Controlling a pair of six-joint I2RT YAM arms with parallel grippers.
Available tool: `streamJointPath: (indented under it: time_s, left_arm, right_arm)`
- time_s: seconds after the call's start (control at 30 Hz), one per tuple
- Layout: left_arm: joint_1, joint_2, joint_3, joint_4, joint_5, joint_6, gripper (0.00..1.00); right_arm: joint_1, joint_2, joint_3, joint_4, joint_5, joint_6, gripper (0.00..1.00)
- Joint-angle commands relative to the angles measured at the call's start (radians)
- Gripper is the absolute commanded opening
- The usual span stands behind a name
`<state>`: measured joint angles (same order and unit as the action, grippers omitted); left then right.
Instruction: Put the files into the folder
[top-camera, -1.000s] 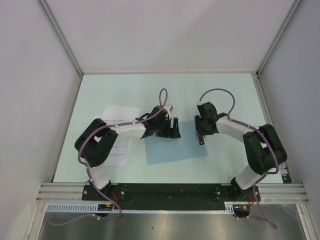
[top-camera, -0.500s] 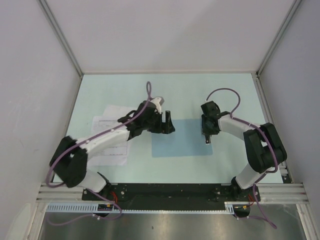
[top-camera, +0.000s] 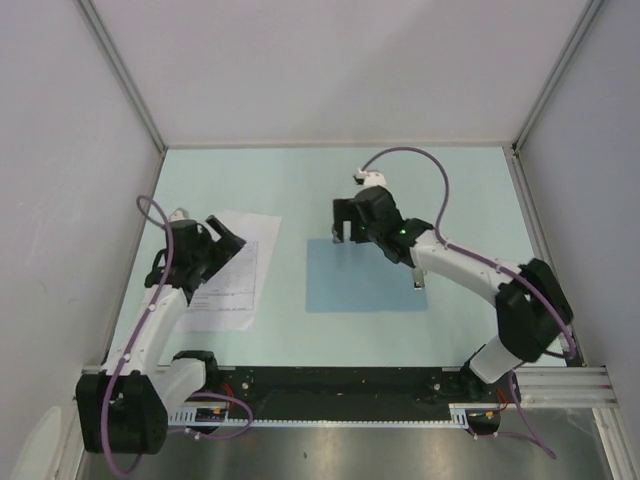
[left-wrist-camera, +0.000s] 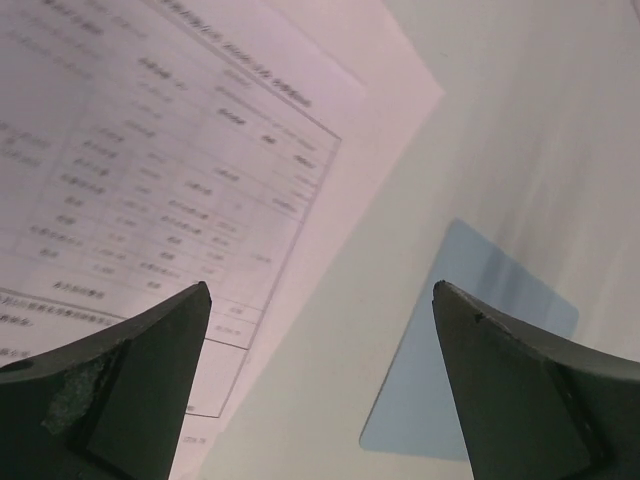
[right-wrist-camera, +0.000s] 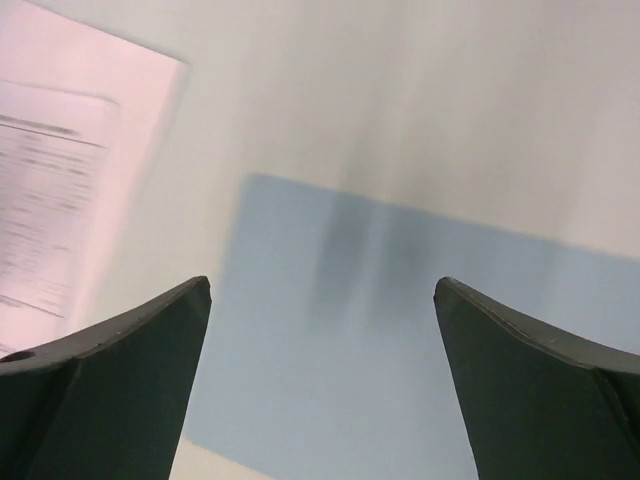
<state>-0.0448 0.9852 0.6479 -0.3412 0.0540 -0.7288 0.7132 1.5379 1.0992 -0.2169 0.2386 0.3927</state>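
Note:
The files (top-camera: 232, 280), white sheets printed with tables, lie flat on the left of the table. My left gripper (top-camera: 226, 238) hovers over their far edge, open and holding nothing. In the left wrist view the files (left-wrist-camera: 150, 150) fill the upper left, the folder (left-wrist-camera: 480, 350) lies at lower right, and my left gripper (left-wrist-camera: 320, 290) stands wide above the files. The folder (top-camera: 365, 278), a pale-blue sleeve, lies flat at the centre. My right gripper (top-camera: 341, 231) is open above its far left corner. The right wrist view shows the folder (right-wrist-camera: 400, 330) below my right gripper (right-wrist-camera: 322, 282), with the files (right-wrist-camera: 60, 180) blurred at left.
White enclosure walls (top-camera: 80, 150) close in the pale mint table (top-camera: 440, 190) on the left, back and right. An aluminium rail (top-camera: 340, 382) with the arm bases runs along the near edge. Purple cables (top-camera: 420, 160) loop above both arms.
My left arm has swung left, away from the folder, to the files. My right arm has reached left across the folder to its far left corner. Both grippers have opened wider.

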Motion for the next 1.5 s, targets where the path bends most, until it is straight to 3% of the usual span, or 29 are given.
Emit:
streamJointPath:
  time_s: [0.0, 0.1, 0.13, 0.27, 0.53, 0.73, 0.97, 1.47]
  left_arm:
    - [0.123, 0.012, -0.068, -0.012, 0.065, -0.139, 0.99]
    - [0.177, 0.050, -0.093, 0.004, 0.144, -0.126, 0.98]
    - [0.189, 0.064, -0.090, -0.008, 0.136, -0.113, 0.98]
    - [0.223, 0.113, -0.125, 0.013, 0.101, -0.116, 0.99]
    - [0.244, 0.153, -0.217, 0.080, 0.063, -0.170, 0.98]
    - [0.246, 0.110, -0.267, 0.082, 0.043, -0.213, 0.98]
    - [0.246, 0.023, -0.310, 0.088, 0.029, -0.250, 0.98]
    - [0.246, 0.006, -0.353, 0.128, 0.064, -0.233, 0.98]
  right_arm:
    - [0.089, 0.209, 0.184, 0.256, -0.207, 0.087, 0.98]
    - [0.136, 0.327, 0.264, 0.304, -0.341, 0.248, 0.90]
    - [0.152, 0.355, 0.268, 0.329, -0.361, 0.299, 0.81]
    - [0.203, 0.484, 0.324, 0.422, -0.433, 0.443, 0.70]
    - [0.281, 0.691, 0.582, 0.237, -0.355, 0.408, 0.64]
    - [0.295, 0.740, 0.619, 0.116, -0.292, 0.468, 0.53]
    - [0.299, 0.781, 0.625, 0.109, -0.300, 0.500, 0.52]
    - [0.310, 0.850, 0.626, 0.152, -0.393, 0.577, 0.55]
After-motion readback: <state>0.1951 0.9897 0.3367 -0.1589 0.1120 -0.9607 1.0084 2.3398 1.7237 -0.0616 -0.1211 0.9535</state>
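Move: From the left hand the printed file's middle lies about 7 cm to the left, 6 cm back and some 10 cm below; the second file peeks out from under it, its middle about 4 cm left and 2 cm back of the hand. From the right hand, over the folder, the printed file is some 39 cm left and 9 cm back, 12 cm below, the second file 35 cm left and 6 cm back. The folder's middle is only 4 cm right and 8 cm back of that hand. The right hand sweeps some 28 cm left off the folder to the right edge of the files, sinking about 11 cm in two stages and easing back 6 cm, its fingers tipping more steeply down and closing from wide to about half open, so that they end astride the printed file's edge. The left hand, fingers staying wide open, sinks about 9 cm and shifts 5 cm left and a little back over the printed file in the first half second, turns some 20 degrees counter-clockwise and then stays low there, its fingertips at or just above the paper, just left of the right hand. ##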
